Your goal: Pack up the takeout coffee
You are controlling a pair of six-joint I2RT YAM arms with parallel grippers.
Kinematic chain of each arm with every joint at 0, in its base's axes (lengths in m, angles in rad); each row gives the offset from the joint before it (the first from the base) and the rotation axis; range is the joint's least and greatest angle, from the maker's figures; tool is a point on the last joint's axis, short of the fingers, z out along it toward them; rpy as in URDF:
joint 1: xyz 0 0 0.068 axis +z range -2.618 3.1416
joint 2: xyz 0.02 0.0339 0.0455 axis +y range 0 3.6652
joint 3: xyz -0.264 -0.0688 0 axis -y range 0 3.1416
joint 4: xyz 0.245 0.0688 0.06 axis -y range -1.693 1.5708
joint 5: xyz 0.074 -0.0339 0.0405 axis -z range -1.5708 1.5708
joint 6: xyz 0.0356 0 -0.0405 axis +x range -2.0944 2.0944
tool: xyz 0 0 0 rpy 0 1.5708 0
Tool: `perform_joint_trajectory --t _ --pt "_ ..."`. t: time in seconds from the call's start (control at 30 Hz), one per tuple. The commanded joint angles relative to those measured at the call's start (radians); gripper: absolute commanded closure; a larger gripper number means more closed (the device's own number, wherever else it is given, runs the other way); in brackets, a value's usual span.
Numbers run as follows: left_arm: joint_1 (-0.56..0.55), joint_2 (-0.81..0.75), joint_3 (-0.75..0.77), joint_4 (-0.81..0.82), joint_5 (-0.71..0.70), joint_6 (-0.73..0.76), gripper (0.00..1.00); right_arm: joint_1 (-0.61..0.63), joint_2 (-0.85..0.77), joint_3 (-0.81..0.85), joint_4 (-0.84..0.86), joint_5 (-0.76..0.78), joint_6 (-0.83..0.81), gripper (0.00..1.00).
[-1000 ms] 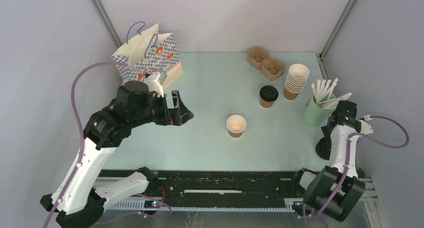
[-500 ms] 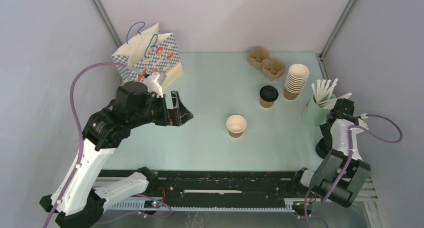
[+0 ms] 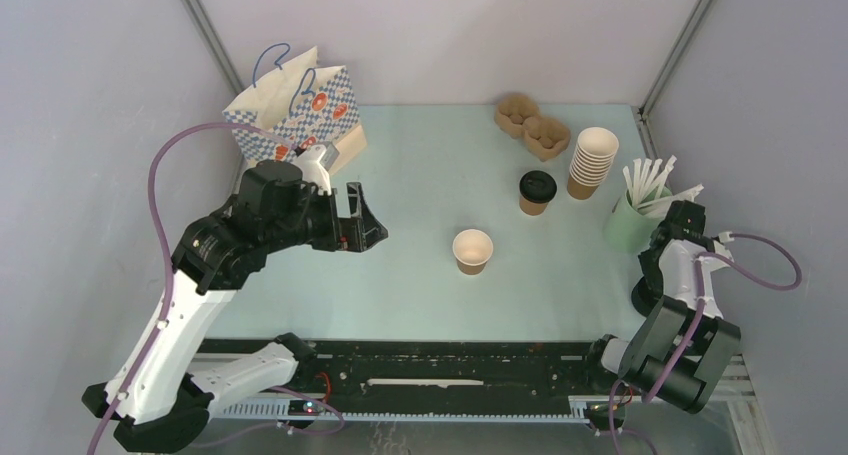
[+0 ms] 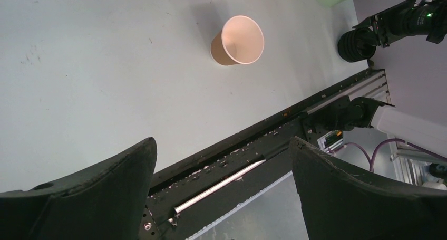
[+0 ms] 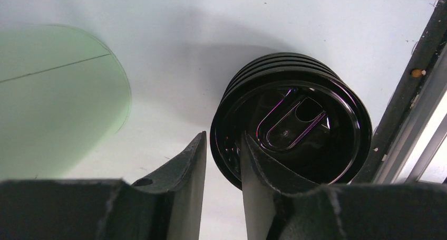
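One brown takeout coffee cup with a black lid (image 3: 537, 191) stands right of centre. A lidless brown cup (image 3: 472, 250) (image 4: 240, 39), white inside, stands nearer the arms. My left gripper (image 3: 365, 220) (image 4: 221, 145) hovers wide open and empty left of the lidless cup. My right gripper (image 5: 223, 137) points down at a stack of black lids (image 5: 295, 129) (image 3: 643, 297) by the right edge. Its jaws are narrow and straddle the stack's back rim. One finger (image 5: 258, 166) sits inside the top lid. The other finger (image 5: 192, 166) is just outside, a thin gap still showing.
A patterned paper bag (image 3: 295, 110) stands at the back left. A brown cup carrier (image 3: 533, 125) and a tall stack of lidless cups (image 3: 592, 160) are at the back right. A green cup of white stirrers (image 3: 630, 220) (image 5: 58, 103) stands beside the lid stack. The black rail (image 3: 450, 370) runs along the near edge.
The right gripper's jaws have narrowed over the lid stack and its arm has shifted slightly. The left arm has barely moved.
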Motion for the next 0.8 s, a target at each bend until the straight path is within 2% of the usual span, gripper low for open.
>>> perform_joint_trajectory --t 0.0,0.1,0.37,0.77 --pt "0.006 -0.007 0.030 0.009 0.014 0.027 0.00 -0.009 -0.017 0.000 0.023 0.028 0.023 0.62" --pt "0.005 -0.011 0.029 0.007 0.012 0.030 0.00 -0.010 -0.031 0.001 0.021 0.028 0.023 0.70" --pt "0.005 -0.012 0.026 0.009 0.012 0.033 0.00 -0.010 -0.065 0.000 0.010 0.033 0.018 0.79" --pt "0.005 -0.014 0.021 0.010 0.020 0.033 0.00 -0.010 -0.037 0.050 -0.070 0.058 -0.060 0.84"
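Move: The upturned stack of black lids has its middle about 4 cm back and 2 cm to the right of the right gripper, some 2 cm below; the fingers already straddle its far rim. The green straw holder stands roughly 9 cm ahead and 3 cm left of that gripper, the paper cup stack about 18 cm ahead and 13 cm left. From the left gripper, the lids lie some 51 cm right, 1 cm back and 28 cm below. Narrow the right gripper's fingers by about half their gap around the far rim of the top lid, one finger inside the lid and one outside, easing the hand up about 1 cm as they close. Keep it pointing down, with barely any tilt, and finish with the rim pinched between the tips. ##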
